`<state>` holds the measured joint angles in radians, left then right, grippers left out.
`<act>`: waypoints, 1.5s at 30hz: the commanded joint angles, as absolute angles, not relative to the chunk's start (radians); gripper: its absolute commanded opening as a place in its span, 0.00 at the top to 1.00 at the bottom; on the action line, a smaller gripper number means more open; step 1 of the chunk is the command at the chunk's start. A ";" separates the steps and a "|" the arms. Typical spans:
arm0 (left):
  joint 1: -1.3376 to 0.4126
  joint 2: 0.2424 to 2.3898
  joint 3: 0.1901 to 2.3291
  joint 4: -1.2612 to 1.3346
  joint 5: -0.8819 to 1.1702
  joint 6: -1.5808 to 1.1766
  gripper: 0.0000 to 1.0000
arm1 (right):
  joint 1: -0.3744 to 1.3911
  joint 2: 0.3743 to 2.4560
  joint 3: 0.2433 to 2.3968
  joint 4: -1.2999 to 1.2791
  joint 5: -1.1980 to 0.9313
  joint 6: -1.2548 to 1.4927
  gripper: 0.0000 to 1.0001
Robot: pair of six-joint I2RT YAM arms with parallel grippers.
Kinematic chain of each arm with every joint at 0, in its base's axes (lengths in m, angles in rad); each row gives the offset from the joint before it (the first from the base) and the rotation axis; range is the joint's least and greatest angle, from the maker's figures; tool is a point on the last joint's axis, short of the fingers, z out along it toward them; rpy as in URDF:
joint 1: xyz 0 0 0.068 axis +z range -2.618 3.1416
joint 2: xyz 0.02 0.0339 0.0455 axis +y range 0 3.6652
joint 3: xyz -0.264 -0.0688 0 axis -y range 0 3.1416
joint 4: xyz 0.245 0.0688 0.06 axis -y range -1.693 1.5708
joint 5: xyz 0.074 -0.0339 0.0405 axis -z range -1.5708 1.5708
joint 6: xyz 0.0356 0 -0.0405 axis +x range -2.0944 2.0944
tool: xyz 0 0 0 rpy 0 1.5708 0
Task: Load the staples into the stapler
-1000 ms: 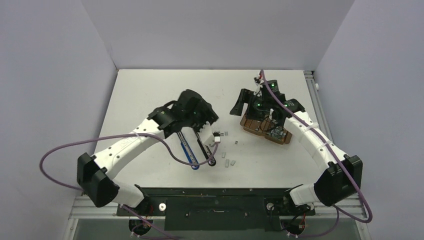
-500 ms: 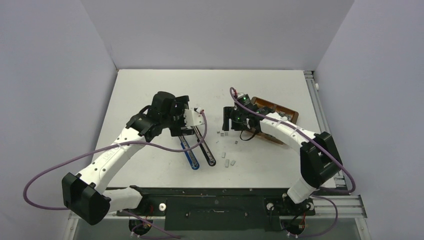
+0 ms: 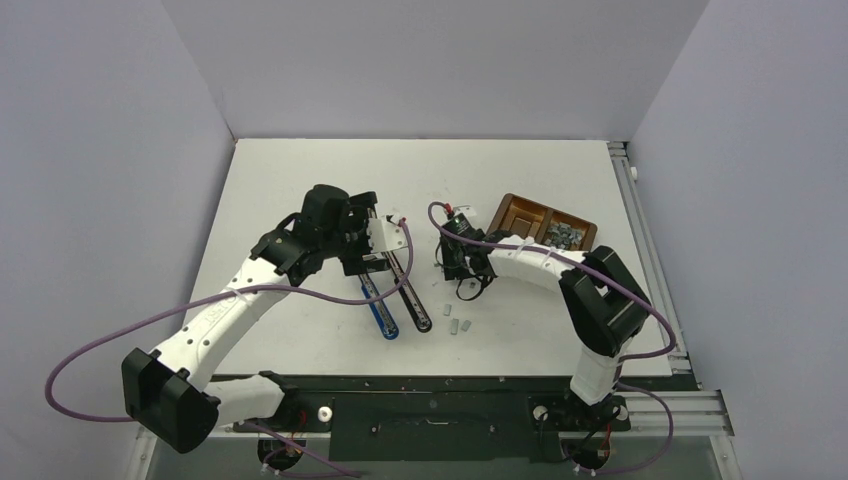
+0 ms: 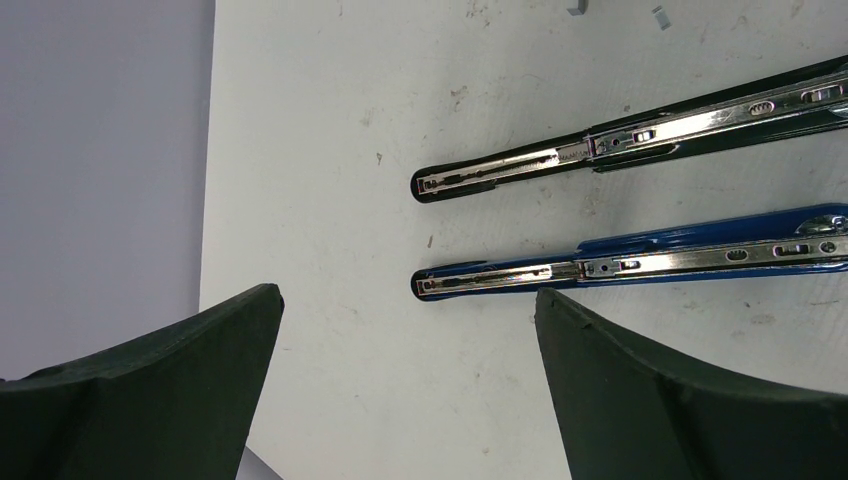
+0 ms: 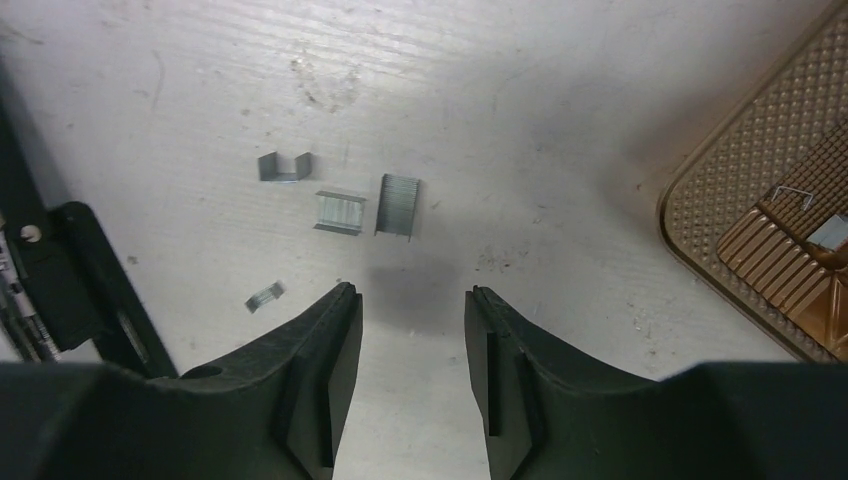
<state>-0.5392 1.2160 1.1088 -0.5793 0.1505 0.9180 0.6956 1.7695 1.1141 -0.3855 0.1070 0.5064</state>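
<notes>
Two staplers lie opened flat side by side on the white table, a blue stapler [image 3: 380,308] [image 4: 640,264] and a black stapler [image 3: 412,298] [image 4: 640,142], metal channels facing up. My left gripper [image 3: 370,258] [image 4: 408,293] hovers over their far ends, open wide, holding nothing. Loose staples [image 5: 397,205] lie in small silver strips on the table just ahead of my right gripper [image 3: 458,272] [image 5: 411,290]. Its jaws stand partly open above bare table with nothing between them. More staples [image 3: 460,325] lie near the black stapler's tip.
A brown two-compartment tray [image 3: 520,208] [image 5: 740,190] sits right of the right gripper, with a heap of staples in its right compartment. A black stapler part [image 5: 75,270] lies at the left edge of the right wrist view.
The right arm came down to the loose staples, and its jaws narrowed. The left gripper opened wide and moved left above the staplers, then stayed still.
</notes>
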 commanded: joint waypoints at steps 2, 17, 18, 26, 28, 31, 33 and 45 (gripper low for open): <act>-0.537 1.185 1.124 -0.548 0.193 0.896 0.04 | 0.704 1.794 1.094 -0.346 0.185 0.499 0.58; -0.537 1.174 1.134 -0.538 0.196 0.916 0.04 | 0.729 1.880 1.129 -0.337 0.234 0.498 0.57; -0.537 1.174 1.134 -0.536 0.197 0.915 0.04 | 0.729 1.882 1.133 -0.339 0.243 0.497 0.57; -0.537 1.168 1.128 -0.534 0.196 0.922 0.04 | 0.727 1.905 1.145 -0.331 0.270 0.489 0.69; -0.537 1.167 1.127 -0.536 0.197 0.922 0.04 | 0.728 1.903 1.143 -0.332 0.277 0.489 0.70; -0.538 1.170 1.129 -0.537 0.199 0.924 0.04 | 0.728 1.895 1.132 -0.333 0.279 0.487 0.75; -0.538 1.170 1.132 -0.537 0.201 0.924 0.04 | 0.727 1.890 1.124 -0.328 0.279 0.488 0.77; -0.557 1.161 1.120 -0.544 0.209 0.935 0.04 | 0.727 1.891 1.115 -0.311 0.271 0.489 0.85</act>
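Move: The short strip of staples lies roughly 3 cm ahead of the right hand's fingertips and 3 cm below, in line with the gap. A small staple piece sits just left of the strip, some 2 cm to the hand's left, and a loose bracket about 2 cm left of that piece. The black stapler's middle is around 8 cm left, level; the box is 19 cm right and 9 cm ahead. From the left hand the strip is some 11 cm right, 2 cm ahead and 20 cm down. The right hand, fingers still about half open, first sinks some 2 cm to the table just short of the staple strip, then slides forward at that height by about 2 cm until the tips straddle the strip's near end, the wrist tilting only about 5 degrees. As it arrives the fingers close steadily across the strip's width and pinch its near end between the tips, the grip effort rising as they stop short of fully shut. ##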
